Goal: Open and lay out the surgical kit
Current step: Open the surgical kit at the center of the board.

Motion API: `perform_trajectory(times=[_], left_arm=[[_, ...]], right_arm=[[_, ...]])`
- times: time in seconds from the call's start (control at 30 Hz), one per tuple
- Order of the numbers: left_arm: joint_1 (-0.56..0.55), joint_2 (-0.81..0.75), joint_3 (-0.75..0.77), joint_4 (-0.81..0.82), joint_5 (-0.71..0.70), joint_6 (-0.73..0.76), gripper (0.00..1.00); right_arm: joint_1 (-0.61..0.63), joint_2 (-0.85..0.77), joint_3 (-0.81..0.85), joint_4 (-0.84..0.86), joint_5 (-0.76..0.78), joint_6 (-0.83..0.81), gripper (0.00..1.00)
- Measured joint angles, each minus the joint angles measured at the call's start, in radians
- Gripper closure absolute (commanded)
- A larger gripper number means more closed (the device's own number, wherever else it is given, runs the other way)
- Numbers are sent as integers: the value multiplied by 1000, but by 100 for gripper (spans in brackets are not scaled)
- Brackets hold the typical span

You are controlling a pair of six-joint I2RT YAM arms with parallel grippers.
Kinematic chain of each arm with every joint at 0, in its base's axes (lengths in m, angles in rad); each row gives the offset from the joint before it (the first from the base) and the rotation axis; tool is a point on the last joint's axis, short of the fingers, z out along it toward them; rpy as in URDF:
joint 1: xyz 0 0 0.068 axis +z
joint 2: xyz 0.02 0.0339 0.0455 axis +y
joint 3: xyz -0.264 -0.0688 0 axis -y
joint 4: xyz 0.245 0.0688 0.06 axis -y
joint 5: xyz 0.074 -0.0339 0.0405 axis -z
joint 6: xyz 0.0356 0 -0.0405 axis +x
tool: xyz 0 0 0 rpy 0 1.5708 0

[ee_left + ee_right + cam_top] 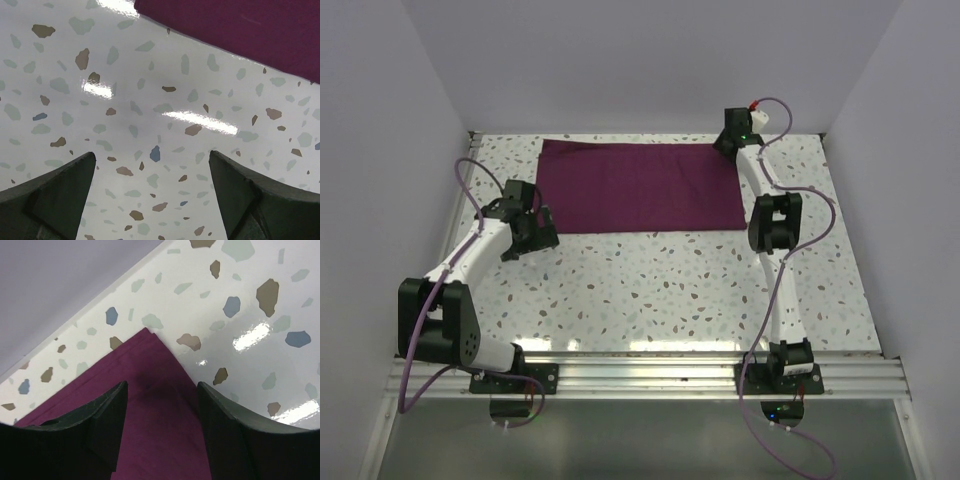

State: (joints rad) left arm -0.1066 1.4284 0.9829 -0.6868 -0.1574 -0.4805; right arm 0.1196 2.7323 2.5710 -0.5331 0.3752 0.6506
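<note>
The surgical kit (640, 185) is a dark purple cloth wrap lying flat and folded at the far middle of the speckled table. My right gripper (728, 145) hovers over its far right corner. In the right wrist view that corner of the kit (160, 440) lies between the two fingers of the right gripper (162, 384), which stand apart and are not pinching it. My left gripper (535, 235) is beside the near left corner of the kit. In the left wrist view the left gripper (152, 153) is wide open over bare table, with the kit's edge (240, 35) ahead of it.
White walls (60, 280) close in the table on the left, back and right, and the back wall is very near the right gripper. A metal rail (650, 372) with both arm bases runs along the near edge.
</note>
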Motion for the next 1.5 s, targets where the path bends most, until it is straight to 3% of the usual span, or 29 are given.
perform_trajectory(times=[0.3,0.63,1.03,1.4,1.43,1.47,1.5], left_arm=[[0,0,-11,-11,-7,0,0],[0,0,-14,-11,-14,1,0],[0,0,-28,-3,-13,1,0],[0,-5,-28,5,-2,20,0],[0,-10,-28,5,-2,24,0],[0,-16,-28,5,-2,29,0],[0,-23,-28,5,-2,31,0]], right_arm=[[4,26,0,13,3,-3,55],[6,27,-3,0,10,-32,92],[14,-48,-106,-5,59,-110,96],[41,-198,-163,-50,78,-184,88],[46,-211,-169,-51,79,-184,91],[51,-222,-175,-58,78,-184,100],[56,-233,-183,-65,77,-182,100]])
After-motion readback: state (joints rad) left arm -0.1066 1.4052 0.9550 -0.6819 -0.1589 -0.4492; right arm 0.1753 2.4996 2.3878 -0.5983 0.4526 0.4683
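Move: Almost straight below the right hand, some 3 cm down, lies the patch of maroon kit cloth it will grip, by the right edge. The cloth's far right corner is about 4 cm ahead and 2 cm right, and the board's far edge some 9 cm straight ahead; the cloth's near right corner is roughly 25 cm back and 4 cm right. From the left hand that patch lies about 38 cm ahead, 52 cm right and 6 cm lower. Sinking about 2 cm onto the cloth, the right hand shuts its half-open fingers and pinches the edge just short of the far right corner. It then draws back some 3.5 cm towards the base and lifts about 8 cm with the cloth in its grip, rolling some 10 degrees so its right side rises. ##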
